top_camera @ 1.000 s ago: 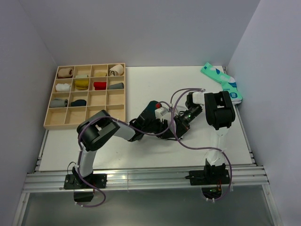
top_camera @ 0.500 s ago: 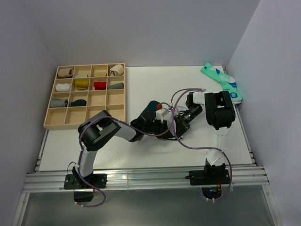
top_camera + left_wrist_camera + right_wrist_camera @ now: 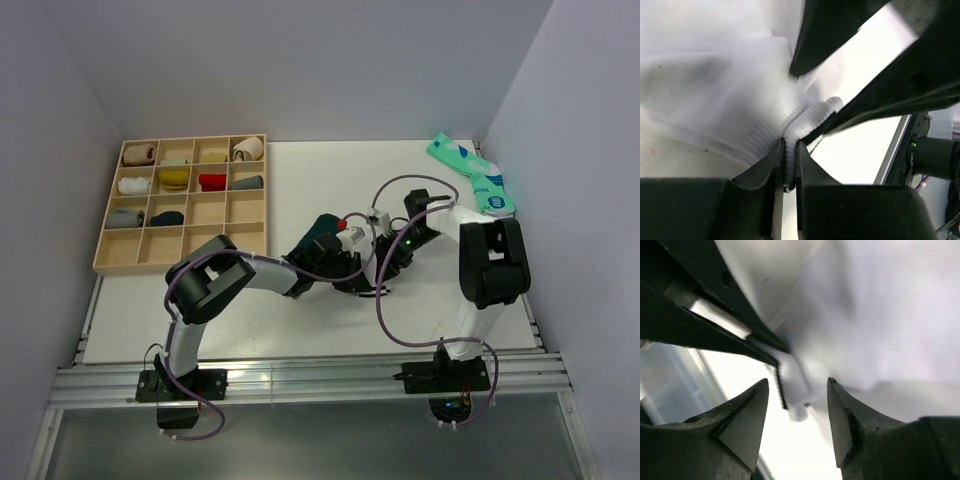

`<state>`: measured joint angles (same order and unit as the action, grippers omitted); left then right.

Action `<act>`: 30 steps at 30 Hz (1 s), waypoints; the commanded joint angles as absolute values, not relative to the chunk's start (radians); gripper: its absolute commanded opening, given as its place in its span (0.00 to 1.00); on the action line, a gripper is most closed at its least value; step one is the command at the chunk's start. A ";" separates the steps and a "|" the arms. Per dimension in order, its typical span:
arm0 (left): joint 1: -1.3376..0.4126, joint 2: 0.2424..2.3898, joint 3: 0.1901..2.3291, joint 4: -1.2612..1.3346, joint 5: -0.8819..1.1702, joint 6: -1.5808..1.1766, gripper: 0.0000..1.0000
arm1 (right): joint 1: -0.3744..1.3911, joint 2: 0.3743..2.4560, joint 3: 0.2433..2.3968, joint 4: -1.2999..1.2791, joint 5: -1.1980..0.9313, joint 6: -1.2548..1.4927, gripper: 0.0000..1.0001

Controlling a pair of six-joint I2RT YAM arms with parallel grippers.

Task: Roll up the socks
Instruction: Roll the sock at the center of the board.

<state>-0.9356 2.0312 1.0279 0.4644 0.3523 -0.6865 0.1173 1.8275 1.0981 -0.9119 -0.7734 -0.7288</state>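
Note:
The white sock fills the left wrist view, its ribbed cuff pinched between the shut jaws of my left gripper. In the right wrist view that cuff's edge, with a black stripe, lies between the spread fingers of my right gripper, which is open and holds nothing. From above, the left gripper and right gripper meet tip to tip at the table's middle. The dark green sock with its red mark lies just behind them. The white sock is barely visible there against the white table.
A wooden compartment tray with several rolled socks stands at the back left. A mint-green pair lies at the back right corner. Purple cables loop over both grippers. Walls close in on three sides of the table.
My right gripper has opened and let go of the white cuff, and its arm swung out to the right. My left gripper has closed onto the cuff.

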 commanded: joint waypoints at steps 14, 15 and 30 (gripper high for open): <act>-0.939 1.945 1.057 -0.141 0.270 -0.833 0.00 | 0.066 1.577 0.960 -0.626 -0.614 -0.575 0.59; -0.939 1.936 1.051 -0.152 0.279 -0.834 0.00 | 0.067 1.578 0.956 -0.617 -0.612 -0.572 0.59; -0.853 1.925 1.000 -0.140 0.538 -0.897 0.00 | 0.081 1.375 0.828 -0.658 -0.716 -0.836 0.57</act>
<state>-0.8646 1.8954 1.0298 -0.0765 0.4824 -0.8833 0.0742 1.4261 0.8486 -0.6441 -0.6735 -0.7265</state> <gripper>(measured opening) 0.146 0.569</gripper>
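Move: The left fingers already pinch the white sock's turned-over cuff; bare board lies about 4 cm back and 7 cm left of them. The white sock's body stretches out some 8 cm ahead and 3 cm right of the left hand, 2 cm lower; the dark green sock lies roughly 9 cm ahead and 15 cm left. The right hand, already open, has the cuff about 3 cm back, 2 cm left and 2 cm below. Keeping its pinch on the white sock's cuff, the left hand drags it low over the board, left and back by some 8 cm, mostly in the second half, rolling and dipping its fingers further as it goes. The right hand, fingers still open, draws off right and forward, then lifts and eases back a little, rolling about 25 degrees. ##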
